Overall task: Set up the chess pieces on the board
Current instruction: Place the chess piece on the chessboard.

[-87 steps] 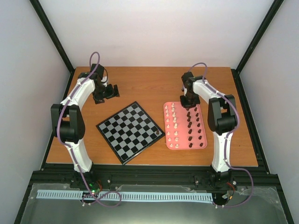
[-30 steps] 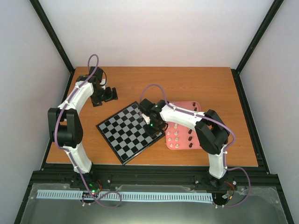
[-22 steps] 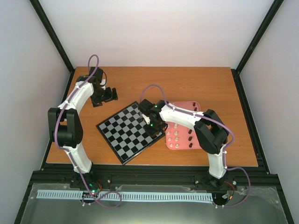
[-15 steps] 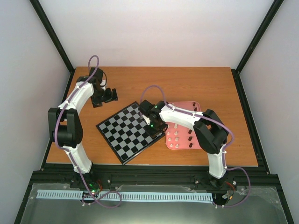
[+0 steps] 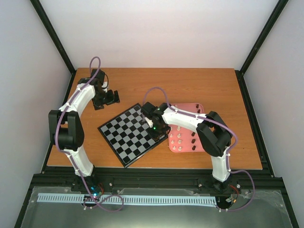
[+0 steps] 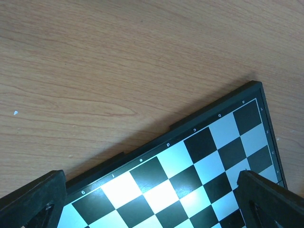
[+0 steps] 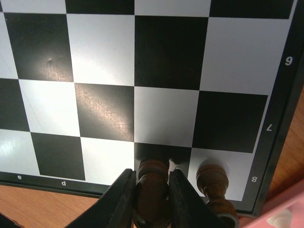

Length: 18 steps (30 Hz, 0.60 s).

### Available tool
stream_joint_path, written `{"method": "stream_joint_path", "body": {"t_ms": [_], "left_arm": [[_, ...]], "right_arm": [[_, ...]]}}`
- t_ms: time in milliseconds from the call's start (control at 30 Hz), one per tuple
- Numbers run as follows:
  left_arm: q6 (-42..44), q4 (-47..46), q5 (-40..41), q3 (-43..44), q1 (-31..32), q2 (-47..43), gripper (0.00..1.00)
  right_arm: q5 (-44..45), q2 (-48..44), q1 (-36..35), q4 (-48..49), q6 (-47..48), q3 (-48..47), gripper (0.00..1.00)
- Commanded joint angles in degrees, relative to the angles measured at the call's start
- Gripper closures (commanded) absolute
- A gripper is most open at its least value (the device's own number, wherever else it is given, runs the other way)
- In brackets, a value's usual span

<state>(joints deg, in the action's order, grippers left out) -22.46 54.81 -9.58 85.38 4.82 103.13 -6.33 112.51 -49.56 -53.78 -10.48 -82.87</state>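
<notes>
The board (image 5: 128,135) lies tilted on the table, left of centre. In the right wrist view my right gripper (image 7: 151,190) is shut on a dark brown chess piece (image 7: 153,183), which stands upright on a black square of the board (image 7: 104,71) in its edge row. One finger (image 7: 121,194) presses each side of it. A second dark brown piece (image 7: 212,178) stands on the pale corner square beside it. From above, my right gripper (image 5: 156,131) sits over the board's right corner. My left gripper (image 5: 113,96) hovers open and empty left of the board's far corner (image 6: 204,161).
A pink tray (image 5: 199,142) lies right of the board under my right arm, holding several cream (image 5: 179,138) and dark (image 5: 194,138) pieces. Its corner (image 7: 285,211) nearly touches the board's rim. Black frame posts and white walls enclose the table.
My right arm has swung from the pink tray to the board's right corner, carrying a dark piece. In the last second it barely shifted. The left arm stayed still.
</notes>
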Motion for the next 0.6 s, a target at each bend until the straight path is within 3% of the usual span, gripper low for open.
{"method": "stream_joint_path", "body": {"t_ms": [0,233,567], "left_arm": [[-0.48,-0.9,-0.34,0.27,-0.06,-2.21,0.0],[-0.61,-0.91,-0.56,0.4,-0.06,-2.23,0.0],[-0.68,-0.93,-1.06,0.72,-0.05,-2.2,0.0]], "right_arm": [[-0.86,-1.54,-0.54,0.96,0.14,0.43,0.78],[-0.81,-4.19,-0.54,-1.35,0.01,-2.17,0.69],[9.26,-8.57,0.47,-7.86,-1.94,-9.68,0.56]]}}
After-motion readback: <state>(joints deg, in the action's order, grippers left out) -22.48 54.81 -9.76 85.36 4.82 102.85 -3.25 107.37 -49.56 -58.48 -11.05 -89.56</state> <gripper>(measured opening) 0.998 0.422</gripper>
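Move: The right fingers are still closed around the dark chess piece on its dark edge square, so its middle is only about 1 cm below the hand point. The other dark piece stands 2 cm ahead and 2 cm right, in the corner square; the pink tray's middle is roughly 16 cm right and 5 cm ahead. From the idle left hand, the held piece lies some 18 cm back, 23 cm right and 9 cm down. Staying nearly in place at first, the right hand opens its fingers and lets go of the dark piece, then pulls quickly up off the board, about 6 cm, with a small drift forward of nearly 2 cm. The fingers keep spreading to a little under half open as the fingertips tilt some 5 degrees forward. ##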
